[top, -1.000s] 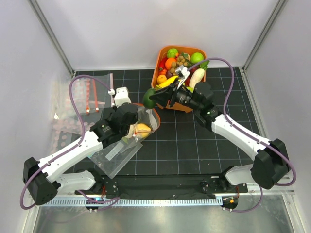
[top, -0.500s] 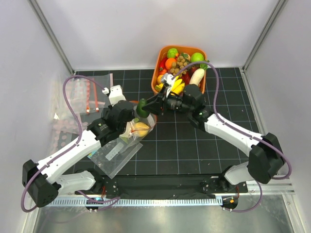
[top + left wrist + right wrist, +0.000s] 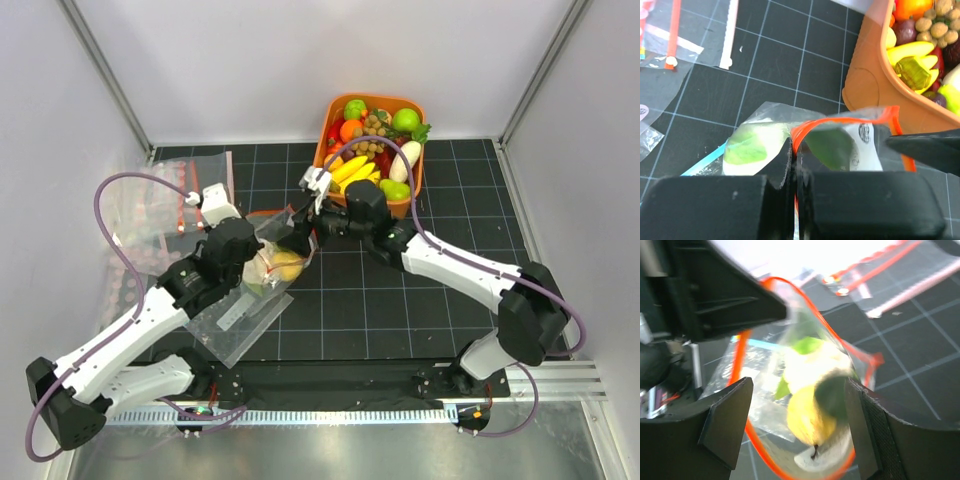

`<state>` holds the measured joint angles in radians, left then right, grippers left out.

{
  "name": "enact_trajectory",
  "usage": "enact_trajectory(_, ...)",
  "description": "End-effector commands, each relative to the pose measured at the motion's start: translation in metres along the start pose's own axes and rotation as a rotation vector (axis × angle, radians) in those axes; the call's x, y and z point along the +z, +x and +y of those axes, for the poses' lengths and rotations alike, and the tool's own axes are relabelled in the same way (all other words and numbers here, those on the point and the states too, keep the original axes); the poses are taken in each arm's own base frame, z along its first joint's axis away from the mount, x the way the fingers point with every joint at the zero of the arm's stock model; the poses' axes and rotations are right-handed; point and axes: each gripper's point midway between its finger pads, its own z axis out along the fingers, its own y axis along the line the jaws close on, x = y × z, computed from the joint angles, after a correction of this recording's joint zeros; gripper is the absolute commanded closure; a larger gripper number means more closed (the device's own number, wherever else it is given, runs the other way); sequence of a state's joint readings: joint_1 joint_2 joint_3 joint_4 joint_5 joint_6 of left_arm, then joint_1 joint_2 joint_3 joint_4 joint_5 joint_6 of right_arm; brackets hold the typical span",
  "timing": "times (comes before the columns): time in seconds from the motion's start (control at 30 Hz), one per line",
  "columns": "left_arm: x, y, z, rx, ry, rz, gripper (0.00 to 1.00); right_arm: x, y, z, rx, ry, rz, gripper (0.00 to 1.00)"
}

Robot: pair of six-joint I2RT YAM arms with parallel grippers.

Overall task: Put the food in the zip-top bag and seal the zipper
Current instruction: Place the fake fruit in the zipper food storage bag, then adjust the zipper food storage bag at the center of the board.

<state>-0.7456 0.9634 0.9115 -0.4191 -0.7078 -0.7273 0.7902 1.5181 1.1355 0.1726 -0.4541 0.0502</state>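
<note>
The zip-top bag (image 3: 243, 312) lies at the middle left, its mouth lifted. My left gripper (image 3: 795, 150) is shut on the red-orange zipper (image 3: 840, 117), holding the mouth up. The right gripper (image 3: 797, 390) stands open just over the mouth, its fingers (image 3: 730, 425) empty. Inside the bag are a white cauliflower with green leaves (image 3: 810, 365), a yellow fruit (image 3: 807, 422) and a blurred dark green piece (image 3: 832, 395). That dark green piece (image 3: 832, 147) also shows through the plastic in the left wrist view. From above, the yellow fruit (image 3: 288, 265) sits below both grippers.
An orange basket (image 3: 380, 97) full of toy produce stands at the back, right of the bag mouth, and its wall (image 3: 870, 85) is close. Spare clear bags (image 3: 150, 200) with red strips lie at the far left. A teal strip (image 3: 705, 162) shows under the bag.
The right gripper carried the dark green piece left from the basket to the bag mouth and opened; the piece is now inside the bag. The left arm shifted left, still holding the mouth.
</note>
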Motion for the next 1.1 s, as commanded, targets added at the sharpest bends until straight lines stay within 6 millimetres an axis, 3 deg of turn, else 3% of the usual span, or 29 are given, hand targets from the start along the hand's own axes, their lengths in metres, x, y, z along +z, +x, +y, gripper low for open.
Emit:
enact_trajectory(0.0,-0.002,-0.020,0.005,-0.082,-0.031,-0.082,0.99,-0.023,-0.048,-0.023,-0.045,0.188,-0.159,0.20)
enact_trajectory(0.2,-0.006,-0.026,0.023,-0.115,-0.109,-0.123,0.97,-0.049,-0.050,-0.074,0.008,0.500,-0.209,0.22)
enact_trajectory(0.27,-0.008,-0.028,0.026,-0.132,-0.114,-0.133,0.96,-0.050,-0.047,-0.081,0.023,0.505,-0.209,0.24)
enact_trajectory(0.33,-0.009,-0.029,0.028,-0.138,-0.119,-0.141,0.96,-0.046,-0.044,-0.081,0.028,0.488,-0.199,0.25)
enact_trajectory(0.5,-0.010,-0.030,0.030,-0.143,-0.124,-0.149,0.96,-0.028,-0.048,-0.047,0.028,0.279,-0.173,0.32)
enact_trajectory(0.7,-0.010,-0.030,0.028,-0.141,-0.117,-0.144,0.96,-0.018,-0.038,-0.031,-0.005,0.161,-0.111,0.38)
enact_trajectory(0.97,-0.007,-0.026,0.023,-0.130,-0.101,-0.129,0.96,-0.004,-0.026,-0.030,0.011,0.115,-0.036,0.39)
enact_trajectory(1.07,-0.007,-0.025,0.021,-0.124,-0.093,-0.123,0.96,0.001,-0.018,-0.030,0.005,0.096,-0.006,0.51)
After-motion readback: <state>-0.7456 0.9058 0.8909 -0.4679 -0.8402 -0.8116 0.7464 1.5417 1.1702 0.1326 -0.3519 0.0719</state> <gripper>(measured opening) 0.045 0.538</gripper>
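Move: The right hand, fingers just inside the bag mouth, has the orange rim's far corner about 5 cm ahead, 1 cm left and slightly below. The avocado lies some 2 cm to this hand's left and 6 cm below; the yellow pear is about 5 cm back, 1 cm left and 10 cm down; the orange bin is centred about 17 cm ahead and 19 cm right. From the left hand, still pinching the bag edge, that rim corner is some 7 cm ahead and 7 cm right. Forward and to the right, about 6 cm each way, the right hand backs out of the bag mouth, leaving the avocado and swinging clockwise some 25 degrees. It then reverses left, back and slightly down towards the rim, turning partly back while its wide-open fingers narrow. The left hand keeps its pinch on the bag edge and carries it about 3 cm left, turning slightly counter-clockwise. ##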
